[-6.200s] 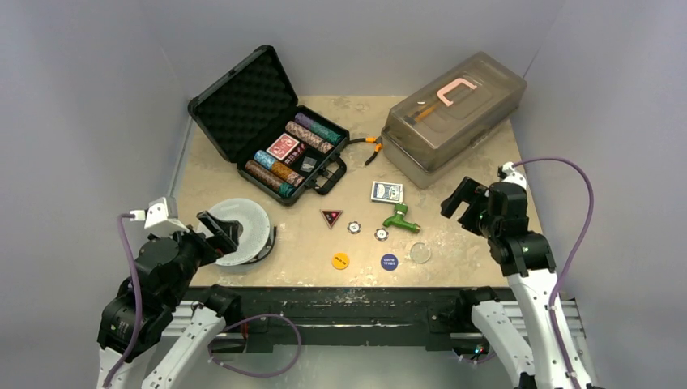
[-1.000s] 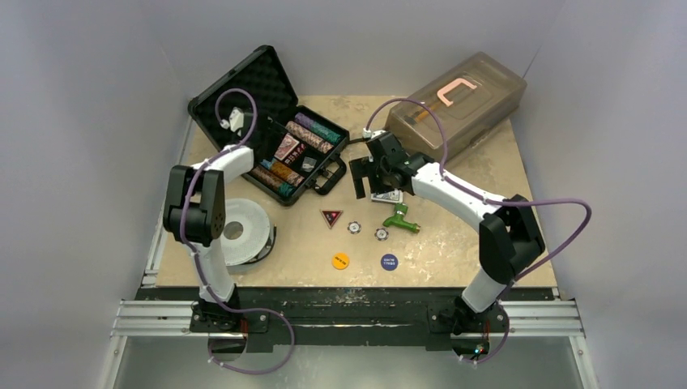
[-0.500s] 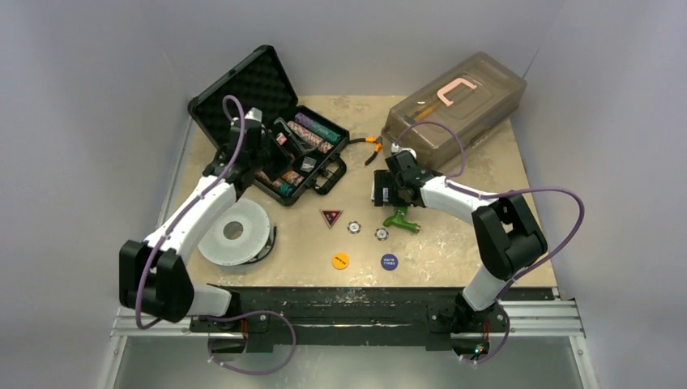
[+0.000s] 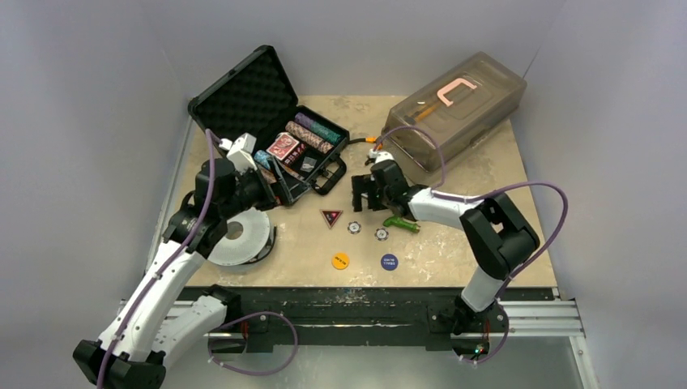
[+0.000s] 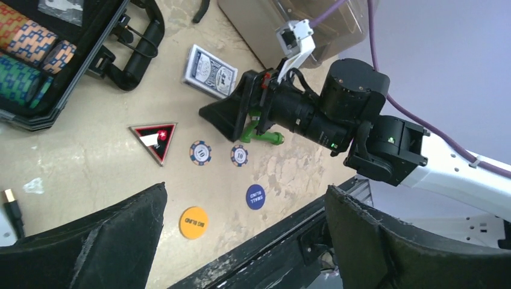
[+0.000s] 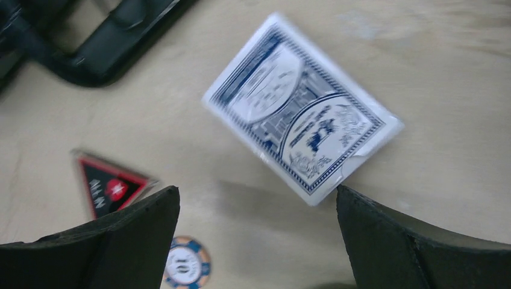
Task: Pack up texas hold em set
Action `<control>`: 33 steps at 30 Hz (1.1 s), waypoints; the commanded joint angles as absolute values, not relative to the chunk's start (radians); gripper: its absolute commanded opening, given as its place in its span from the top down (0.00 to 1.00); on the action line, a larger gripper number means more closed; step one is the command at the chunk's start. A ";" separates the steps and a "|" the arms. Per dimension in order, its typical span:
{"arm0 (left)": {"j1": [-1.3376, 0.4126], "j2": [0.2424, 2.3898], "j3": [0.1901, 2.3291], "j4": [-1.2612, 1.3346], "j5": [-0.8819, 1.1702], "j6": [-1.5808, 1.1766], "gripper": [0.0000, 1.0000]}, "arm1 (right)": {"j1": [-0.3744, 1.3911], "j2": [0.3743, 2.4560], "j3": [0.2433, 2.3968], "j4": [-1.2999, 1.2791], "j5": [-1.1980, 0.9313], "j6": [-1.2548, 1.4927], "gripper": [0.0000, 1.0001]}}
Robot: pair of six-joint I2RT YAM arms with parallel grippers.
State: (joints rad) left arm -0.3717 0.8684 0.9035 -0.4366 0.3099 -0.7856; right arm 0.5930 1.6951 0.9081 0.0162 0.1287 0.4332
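The black case point(image 4: 243, 97) lies open at the back left, holding rows of chips point(image 4: 312, 134) and the red deck point(image 4: 283, 147). The blue deck point(image 6: 303, 105) lies flat on the table, just ahead of my open, empty right gripper point(image 6: 258, 192), which hovers low over it point(image 4: 359, 194). My left gripper point(image 4: 274, 188) is open and empty at the case's front edge. Below it point(image 5: 246, 198) lie the triangle marker point(image 5: 155, 137), two chips point(image 5: 200, 152), a blue button point(image 5: 255, 196) and a yellow button point(image 5: 194, 222).
A large translucent grey box point(image 4: 454, 109) fills the back right, with orange-handled pliers point(image 4: 373, 139) beside it. A green toy faucet point(image 4: 399, 220) lies by the right gripper. A white spool point(image 4: 239, 231) sits under the left arm.
My left gripper has pulled back out of the case toward its front edge. My right gripper has shifted slightly left and lower over the blue deck.
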 commanded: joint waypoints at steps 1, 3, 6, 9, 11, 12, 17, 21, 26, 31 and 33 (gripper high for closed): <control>-0.371 0.810 0.911 -0.532 0.265 -0.701 0.01 | 0.719 1.694 0.979 0.072 0.029 0.345 0.01; -0.371 0.796 0.917 -0.555 0.250 -0.689 0.01 | 0.744 1.679 1.018 -0.027 0.041 0.366 0.01; -0.371 0.787 0.927 -0.584 0.237 -0.673 0.00 | 0.746 1.680 1.093 -0.208 0.155 0.338 0.01; -0.370 0.793 0.921 -0.586 0.239 -0.669 0.00 | 0.726 1.744 1.205 -0.328 0.227 0.227 0.01; -0.370 0.805 0.918 -0.584 0.251 -0.670 0.00 | 0.706 1.814 1.272 -0.365 0.205 0.163 0.01; -0.371 0.810 0.914 -0.580 0.259 -0.672 0.00 | 0.691 1.836 1.307 -0.384 0.202 0.148 0.01; -0.371 0.810 0.903 -0.562 0.302 -0.680 0.00 | 0.612 1.951 1.403 -0.404 0.045 0.074 0.01; -0.371 0.800 0.899 -0.566 0.314 -0.675 0.00 | 0.609 2.031 1.486 -0.472 -0.038 0.015 0.01; -0.371 0.801 0.901 -0.563 0.317 -0.677 0.00 | 0.610 2.087 1.513 -0.485 0.056 0.063 0.01; -0.371 0.800 0.903 -0.560 0.320 -0.675 0.00 | 0.623 2.108 1.527 -0.517 0.179 0.163 0.23; -0.371 0.797 0.908 -0.565 0.319 -0.671 0.00 | 0.639 2.087 1.500 -0.511 0.225 0.202 0.29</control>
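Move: The blue card deck lies about 5 cm ahead of the right hand, neither left nor right of it, and some 2 cm lower. Everything else is at table height: the case's handle about 12 cm left and 7 cm ahead, the all-in triangle roughly 10 cm left and 3 cm back, the nearer chip 3 cm left and 6 cm back, the green tap 9 cm right and 4 cm back. From the left hand the deck is about 15 cm ahead, 19 cm right and 25 cm below. Its open fingers end up astride the blue deck, starting to close on its long sides: the right hand first sweeps on left about 7 cm and a little back, rises, goes forward over the deck some 8 cm in all, then drops about 6 cm around it, easing back rightwards and turning some 15 degrees counter-clockwise. The left hand, open, eases back and down 2 cm or so. ##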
